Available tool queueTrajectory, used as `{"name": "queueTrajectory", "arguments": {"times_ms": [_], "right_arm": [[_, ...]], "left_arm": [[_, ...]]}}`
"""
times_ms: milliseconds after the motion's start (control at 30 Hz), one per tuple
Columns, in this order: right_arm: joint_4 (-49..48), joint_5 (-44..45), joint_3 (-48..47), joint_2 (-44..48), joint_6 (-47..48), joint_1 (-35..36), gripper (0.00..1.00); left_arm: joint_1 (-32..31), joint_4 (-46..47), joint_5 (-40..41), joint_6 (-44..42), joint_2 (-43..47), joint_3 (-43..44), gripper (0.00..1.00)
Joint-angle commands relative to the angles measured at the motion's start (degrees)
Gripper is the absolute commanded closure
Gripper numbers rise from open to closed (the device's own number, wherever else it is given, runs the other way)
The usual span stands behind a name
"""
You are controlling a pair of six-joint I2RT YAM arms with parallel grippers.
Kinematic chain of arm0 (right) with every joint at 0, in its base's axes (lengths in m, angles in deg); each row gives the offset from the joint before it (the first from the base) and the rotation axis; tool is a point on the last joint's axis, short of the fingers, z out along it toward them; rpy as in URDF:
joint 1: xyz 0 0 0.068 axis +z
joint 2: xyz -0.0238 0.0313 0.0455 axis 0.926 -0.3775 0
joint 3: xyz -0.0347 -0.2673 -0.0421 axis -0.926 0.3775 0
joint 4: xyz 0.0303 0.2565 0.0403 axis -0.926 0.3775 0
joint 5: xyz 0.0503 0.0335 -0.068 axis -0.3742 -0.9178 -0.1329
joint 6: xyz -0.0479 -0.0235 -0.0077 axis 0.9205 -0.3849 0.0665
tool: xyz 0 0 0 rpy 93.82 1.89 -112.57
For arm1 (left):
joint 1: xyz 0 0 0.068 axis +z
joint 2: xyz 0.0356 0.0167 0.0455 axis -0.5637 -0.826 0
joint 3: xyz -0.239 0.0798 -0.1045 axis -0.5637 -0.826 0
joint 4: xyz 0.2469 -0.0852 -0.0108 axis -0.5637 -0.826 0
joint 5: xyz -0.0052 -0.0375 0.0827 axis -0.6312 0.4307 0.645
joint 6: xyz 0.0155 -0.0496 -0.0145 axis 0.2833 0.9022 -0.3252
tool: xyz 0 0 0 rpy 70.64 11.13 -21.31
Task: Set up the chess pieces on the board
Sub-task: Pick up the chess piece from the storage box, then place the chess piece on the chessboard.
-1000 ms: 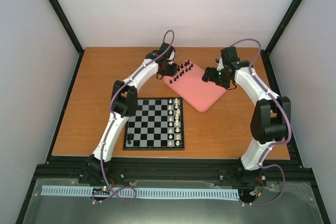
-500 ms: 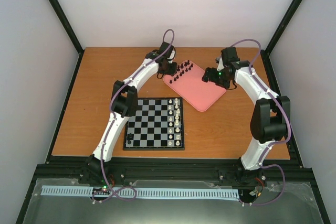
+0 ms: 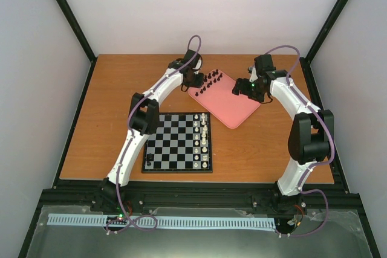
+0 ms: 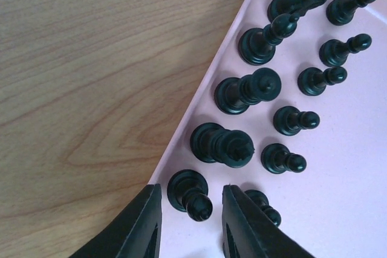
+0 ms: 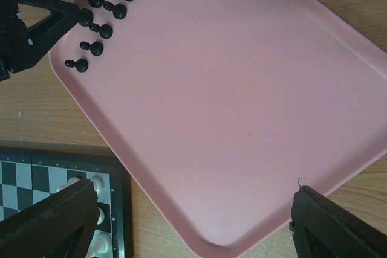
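Note:
Several tiny black chess pieces [image 4: 242,92] stand in rows at one corner of the pink tray [image 4: 351,179], seen from above as a small cluster [image 3: 211,80]. My left gripper [image 4: 191,190] is low over that corner, open. One black piece [image 4: 187,190] stands between its fingers with a gap on each side. My right gripper [image 5: 195,191] hangs wide open over the tray's bare middle [image 5: 230,89], holding nothing. The board [image 3: 172,143] lies in front of the tray. One black piece [image 3: 148,162] stands at its near left corner.
White pieces [image 3: 204,140] fill the board's two right-hand columns; some show at the board's edge [image 5: 100,216] in the right wrist view. The left gripper's body [image 5: 30,25] sits beside the black rows [image 5: 100,4]. Brown tabletop [image 3: 109,113] surrounds board and tray.
The left wrist has shifted slightly at the tray's far-left corner, and its jaws now stand apart around a piece. The right arm has not moved.

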Motion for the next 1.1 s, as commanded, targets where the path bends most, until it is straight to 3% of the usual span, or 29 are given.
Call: {"name": "queueTrajectory", "arguments": {"times_ms": [0,333,1067], "right_arm": [[0.11,-0.58,-0.67,-0.38,0.60,-0.55,0.00],[0.13,-0.99,-0.43,-0.51,0.59,-0.55,0.00],[-2.99,-2.48,4.63,2.51,-0.37,-0.55,0.00]], "left_arm": [[-0.29,0.04,0.59,-0.06,-1.00,2.54,0.69],[-0.29,0.19,1.81,0.33,-1.19,2.63,0.99],[-0.31,-4.39,4.94,-1.91,10.30,-1.10,0.99]]}}
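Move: The black chess piece to be taken stands right between the left fingertips, its middle about 1 cm below the hand. The next back-row piece is some 2 cm ahead and 2 cm to the right. The nearest pawn is 3 cm right and 2 cm back, and the end pawn 3 cm back and 1 cm right. From the right hand the piece lies roughly 12 cm ahead, 19 cm left and 10 cm lower. The left fingers close on the black piece's upper part, then lift it about 3 cm, drifting slightly left. ##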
